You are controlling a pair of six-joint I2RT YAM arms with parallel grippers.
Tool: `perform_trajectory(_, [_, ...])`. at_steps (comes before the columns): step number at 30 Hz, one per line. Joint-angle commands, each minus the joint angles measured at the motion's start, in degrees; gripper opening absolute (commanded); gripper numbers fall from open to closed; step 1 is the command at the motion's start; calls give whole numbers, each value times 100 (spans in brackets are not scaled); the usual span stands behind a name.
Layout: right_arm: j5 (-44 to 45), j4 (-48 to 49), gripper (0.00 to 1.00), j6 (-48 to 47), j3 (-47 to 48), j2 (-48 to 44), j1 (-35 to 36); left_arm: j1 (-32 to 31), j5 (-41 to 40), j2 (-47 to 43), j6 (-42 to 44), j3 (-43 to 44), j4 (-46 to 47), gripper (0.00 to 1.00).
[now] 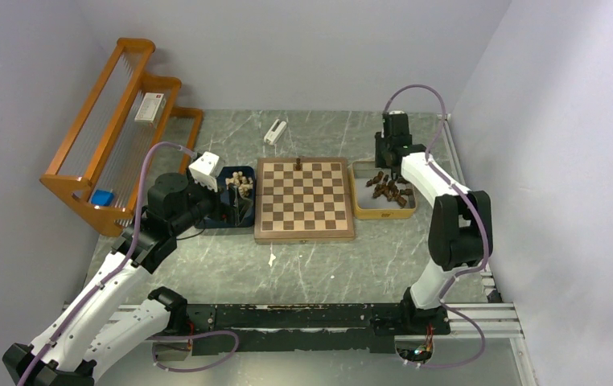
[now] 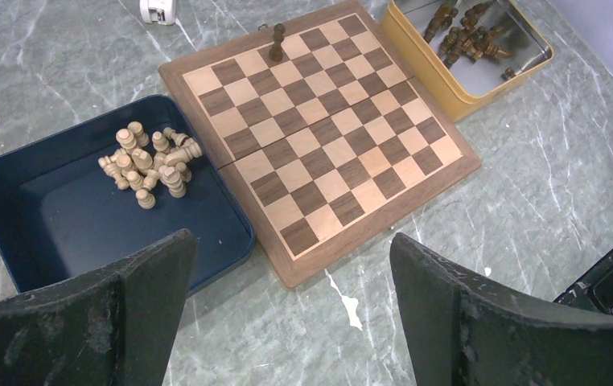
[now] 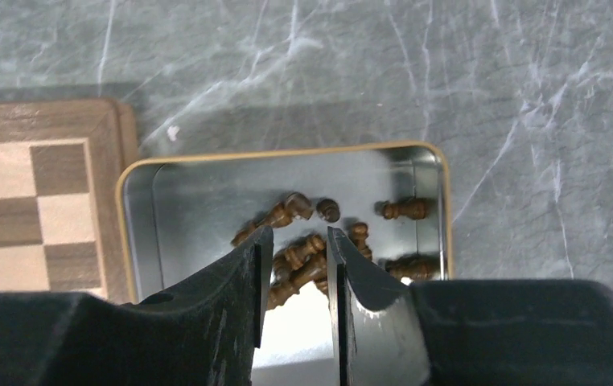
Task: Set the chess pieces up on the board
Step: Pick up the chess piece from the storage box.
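Observation:
The board [image 1: 304, 201] [image 2: 327, 137] lies mid-table with one dark piece [image 1: 298, 163] [image 2: 277, 42] upright on its far row. Pale chess pieces [image 1: 240, 183] [image 2: 149, 165] lie heaped in a dark blue tray [image 1: 239, 224] [image 2: 70, 217] left of the board. Dark chess pieces [image 1: 388, 189] [image 3: 404, 209] lie in a yellow tray [image 1: 384, 213] [image 3: 126, 233] on the right. My left gripper [image 1: 227, 207] [image 2: 291, 241] hangs open and empty above the table, near the board's near-left corner. My right gripper [image 1: 390, 175] [image 3: 295, 237] is above the yellow tray, its jaws partly open and empty over the lying dark pieces [image 3: 307, 269].
An orange wooden rack [image 1: 110, 137] stands at the far left, holding a white box [image 1: 150, 107] and a blue item [image 1: 102, 197]. A small white object [image 1: 275, 131] [image 2: 158, 10] lies beyond the board. Grey walls close in on both sides. A metal rail [image 1: 464, 314] runs along the near edge.

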Motion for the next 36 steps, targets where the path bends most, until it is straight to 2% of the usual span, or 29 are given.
perform_trajectory(1, [-456, 601, 35, -123, -109, 147, -273, -36, -56, 7, 51, 22, 45, 95])
perform_trajectory(3, [-718, 905, 35, -76, -260, 192, -380, -36, -63, 15, 60, 22, 46, 95])
perform_trajectory(13, [-808, 1186, 36, -165, -447, 481, -486, -35, -51, 41, 60, 27, 46, 95])
perform_trajectory(29, [-775, 1174, 38, -324, -425, 797, -494, -36, -39, 33, 59, 22, 57, 95])
perform_trajectory(36, [-967, 1112, 35, -302, -390, 856, -494, -34, -18, 49, 57, 22, 72, 95])
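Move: The dark chess piece I want leans at the far side of the storage box, roughly 1 cm ahead of my right hand and 7 cm below. At about that same depth, a small upright piece stands 2 cm right of it and a lying piece 8 cm right, both level with it. The heap of dark pieces starts about 4 cm back from it. From my left hand, the wanted piece is some 21 cm ahead, 35 cm right and 19 cm below. I sink my right hand about 6 cm into the storage box, easing 1 to 1.5 cm forward and about 1 cm right early on, then going nearly straight down and slowing. My fingers stay about a third open, coming down either side of the leaning piece's thick upper end, with the small upright piece just outside the right finger; I don't grip yet. ##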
